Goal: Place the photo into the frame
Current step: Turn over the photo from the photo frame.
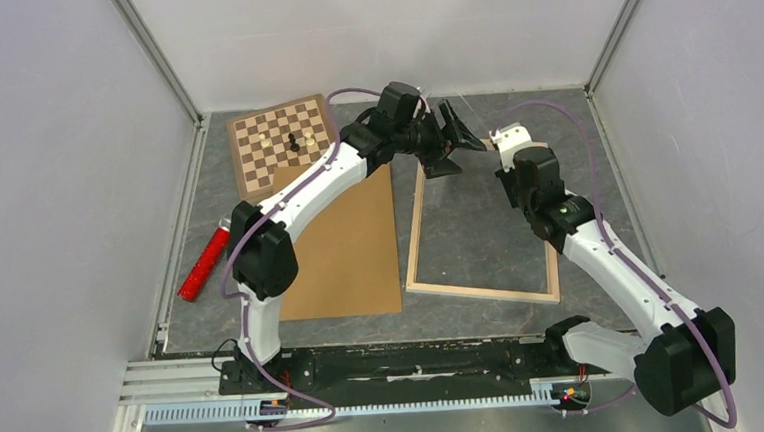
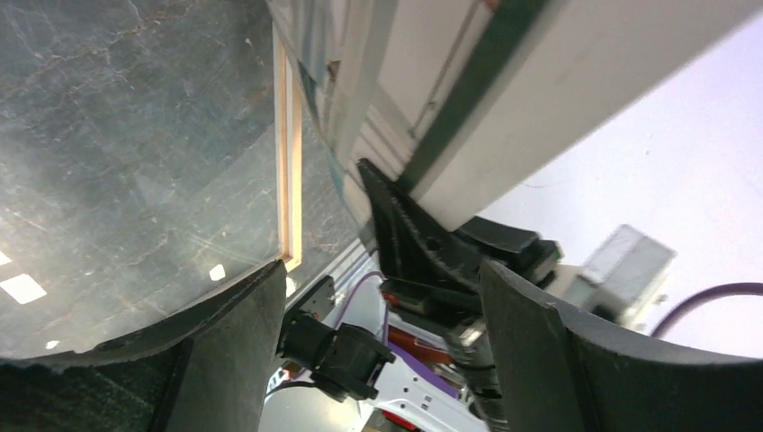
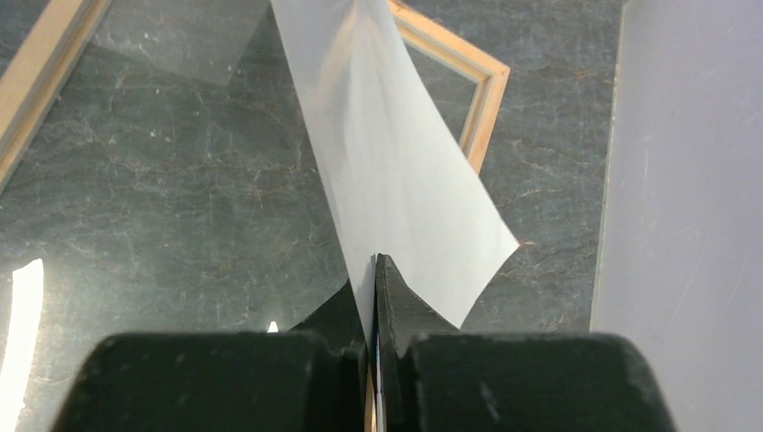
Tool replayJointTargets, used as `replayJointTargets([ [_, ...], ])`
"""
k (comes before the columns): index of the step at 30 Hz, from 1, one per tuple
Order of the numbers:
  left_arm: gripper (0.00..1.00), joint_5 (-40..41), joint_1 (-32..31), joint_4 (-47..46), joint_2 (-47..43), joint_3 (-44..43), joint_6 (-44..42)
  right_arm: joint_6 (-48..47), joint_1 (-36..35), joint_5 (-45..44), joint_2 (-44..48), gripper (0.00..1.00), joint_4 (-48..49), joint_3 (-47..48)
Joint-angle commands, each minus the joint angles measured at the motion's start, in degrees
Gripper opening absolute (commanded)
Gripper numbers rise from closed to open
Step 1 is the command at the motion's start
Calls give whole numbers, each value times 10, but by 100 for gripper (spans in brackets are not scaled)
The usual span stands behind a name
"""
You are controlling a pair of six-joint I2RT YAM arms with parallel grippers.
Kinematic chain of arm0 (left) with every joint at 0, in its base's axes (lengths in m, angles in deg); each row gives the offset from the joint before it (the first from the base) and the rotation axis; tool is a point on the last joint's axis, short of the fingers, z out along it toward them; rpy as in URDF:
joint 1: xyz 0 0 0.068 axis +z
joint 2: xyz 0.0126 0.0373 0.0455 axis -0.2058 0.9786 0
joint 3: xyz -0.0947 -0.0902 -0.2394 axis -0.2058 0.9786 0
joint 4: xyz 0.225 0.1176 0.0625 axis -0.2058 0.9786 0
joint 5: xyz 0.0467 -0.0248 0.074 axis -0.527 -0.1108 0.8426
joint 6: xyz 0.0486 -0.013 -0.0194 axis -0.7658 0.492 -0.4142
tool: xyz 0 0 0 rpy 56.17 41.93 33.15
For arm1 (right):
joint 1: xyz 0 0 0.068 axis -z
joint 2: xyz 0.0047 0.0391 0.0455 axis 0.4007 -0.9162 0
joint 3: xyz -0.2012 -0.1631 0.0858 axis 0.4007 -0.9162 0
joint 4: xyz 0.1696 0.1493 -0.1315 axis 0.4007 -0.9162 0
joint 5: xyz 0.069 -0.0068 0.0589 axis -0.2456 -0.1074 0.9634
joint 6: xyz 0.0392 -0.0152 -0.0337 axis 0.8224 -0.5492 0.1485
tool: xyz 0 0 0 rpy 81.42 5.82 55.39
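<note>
The frame point(image 1: 478, 292) lies flat on the dark table, thin light wooden bars around bare table. My right gripper point(image 1: 508, 158) hovers over its far right corner, shut on the photo point(image 3: 396, 180). In the right wrist view the photo's plain white back rises, curved, from the closed fingertips point(image 3: 389, 288) over the frame's corner point(image 3: 486, 81). From above the print stands nearly edge-on and is hard to make out. My left gripper point(image 1: 459, 143) is open, empty, above the frame's far left corner, facing the right gripper. One frame bar point(image 2: 290, 153) shows past its left finger point(image 2: 234, 351).
A plain brown backing board point(image 1: 350, 248) lies left of the frame, partly under my left arm. A checkered chessboard point(image 1: 283, 142) with a few pieces sits at the back left. A red bar-shaped object point(image 1: 204, 264) lies by the left wall. Walls close off three sides.
</note>
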Motion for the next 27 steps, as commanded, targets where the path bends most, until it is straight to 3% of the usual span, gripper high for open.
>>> replayJointTargets([
  [1, 85, -36, 1, -44, 8, -28, 66, 14, -10, -20, 9, 0, 50, -30],
  [27, 86, -55, 23, -106, 90, -44, 126, 34, -51, -18, -25, 0, 99, -59],
])
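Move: The photo hangs from the right hand's shut fingers, its middle about 8 cm right of the open left hand, level fore and aft and 14 cm lower. From the right hand, the left gripper stands roughly 7 cm left, 2 cm ahead and 6 cm higher. The frame lies on the table, its middle some 6 cm right, 14 cm back and 25 cm below the left hand. Right hand lowers the pinched photo about 4 cm, easing left; open left hand moves 5 cm forward and down. ##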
